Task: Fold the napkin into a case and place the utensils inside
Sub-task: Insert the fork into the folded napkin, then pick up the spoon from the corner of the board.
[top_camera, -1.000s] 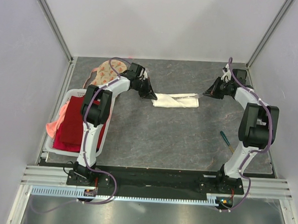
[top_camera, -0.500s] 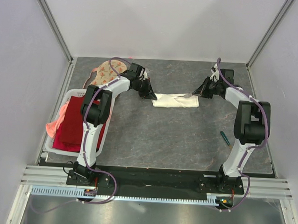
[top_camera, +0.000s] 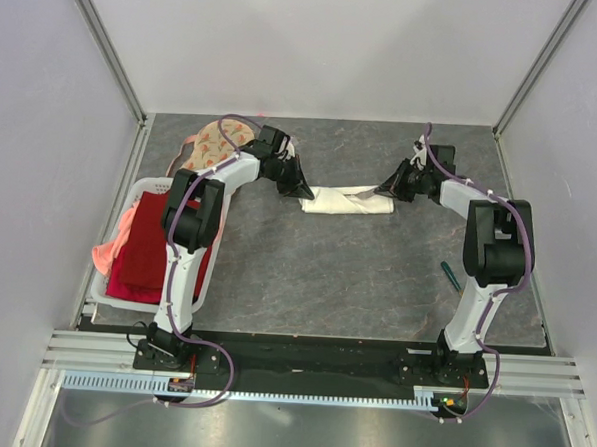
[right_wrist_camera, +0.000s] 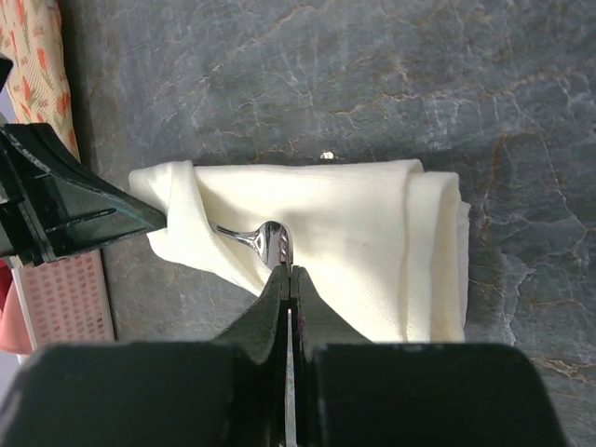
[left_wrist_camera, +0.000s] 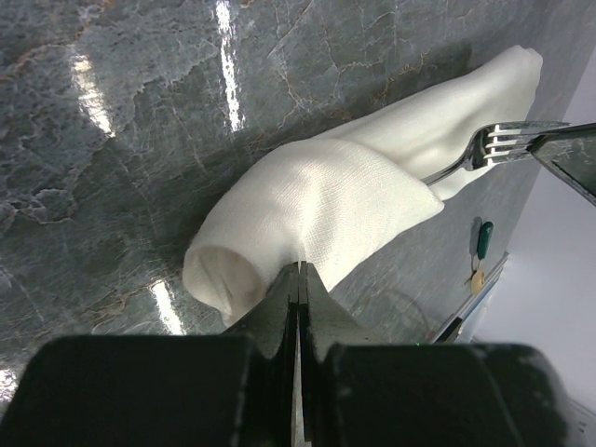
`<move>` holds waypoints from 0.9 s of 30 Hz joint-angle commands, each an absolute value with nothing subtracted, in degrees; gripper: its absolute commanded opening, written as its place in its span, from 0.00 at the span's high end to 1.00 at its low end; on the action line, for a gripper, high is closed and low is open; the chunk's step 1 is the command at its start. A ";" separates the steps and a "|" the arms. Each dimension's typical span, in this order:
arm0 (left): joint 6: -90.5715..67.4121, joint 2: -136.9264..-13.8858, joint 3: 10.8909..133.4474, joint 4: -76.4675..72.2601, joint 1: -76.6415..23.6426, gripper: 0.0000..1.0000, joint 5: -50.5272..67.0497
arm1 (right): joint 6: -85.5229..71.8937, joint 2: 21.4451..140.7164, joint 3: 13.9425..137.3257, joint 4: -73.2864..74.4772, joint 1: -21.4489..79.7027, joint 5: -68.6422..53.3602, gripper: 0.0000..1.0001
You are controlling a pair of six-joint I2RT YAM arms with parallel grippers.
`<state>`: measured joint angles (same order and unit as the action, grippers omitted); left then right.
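Note:
The cream-white napkin [top_camera: 345, 201] lies as a narrow folded case at the table's far middle. Its left end bulges open like a pocket [left_wrist_camera: 326, 200]. My left gripper [top_camera: 302, 190] is shut on the cloth's edge at that end [left_wrist_camera: 300, 270]. My right gripper [top_camera: 385, 188] is shut on the head of a metal fork [right_wrist_camera: 265, 240]. The fork's handle runs leftward under a fold of the napkin [right_wrist_camera: 354, 233]. In the left wrist view the fork's tines [left_wrist_camera: 498, 142] stick out of the cloth beside the right gripper's fingers [left_wrist_camera: 570, 160]. No other utensil shows at the napkin.
A white basket [top_camera: 150, 188] holding a red cloth [top_camera: 142, 250] stands at the left. A peach floral cloth [top_camera: 218, 139] lies behind it. A green-handled tool [top_camera: 450, 276] lies on the table near the right arm. Walls close in on three sides.
My right gripper has moved left with the fork, from past the napkin's right end to over it, and the handle has slid under the fold. The left gripper has stayed put.

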<state>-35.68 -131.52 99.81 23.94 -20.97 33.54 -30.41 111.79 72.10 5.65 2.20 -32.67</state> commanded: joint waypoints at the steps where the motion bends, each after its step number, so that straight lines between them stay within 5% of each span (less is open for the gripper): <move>1: -34.80 -129.55 100.11 23.64 -20.83 0.94 35.07 | -32.69 110.13 70.14 2.72 2.55 -30.94 0.95; 14: -39.73 -114.80 94.41 23.64 -21.27 0.68 38.32 | -28.74 106.79 80.58 22.21 2.02 -22.69 0.45; 22: -37.71 -98.28 81.85 26.71 -26.18 0.65 41.48 | -29.70 96.08 84.38 51.04 -5.27 -3.19 0.24; 27: -34.37 -89.92 79.01 30.05 -31.46 0.65 39.82 | -42.16 86.50 70.09 58.52 -11.49 1.30 0.23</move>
<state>-37.87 -95.18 80.42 26.61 -28.38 39.29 -32.21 92.92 79.31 45.01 -7.90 -6.85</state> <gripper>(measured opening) 0.345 0.771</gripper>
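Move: The right fingers are at the fork head, centred about 2 cm to their left and 1 cm below; the folded napkin's middle is some 8 cm left, 2 cm back and 3 cm down, and the green-handled spoon about 22 cm right, 24 cm back. The left fingers are on the napkin's left end, its middle about 10 cm right, level fore and aft; the fork head is roughly 15 cm right of them. Both open: right frees the fork and withdraws about 14 cm rightward; left leaves the napkin, up and back. ##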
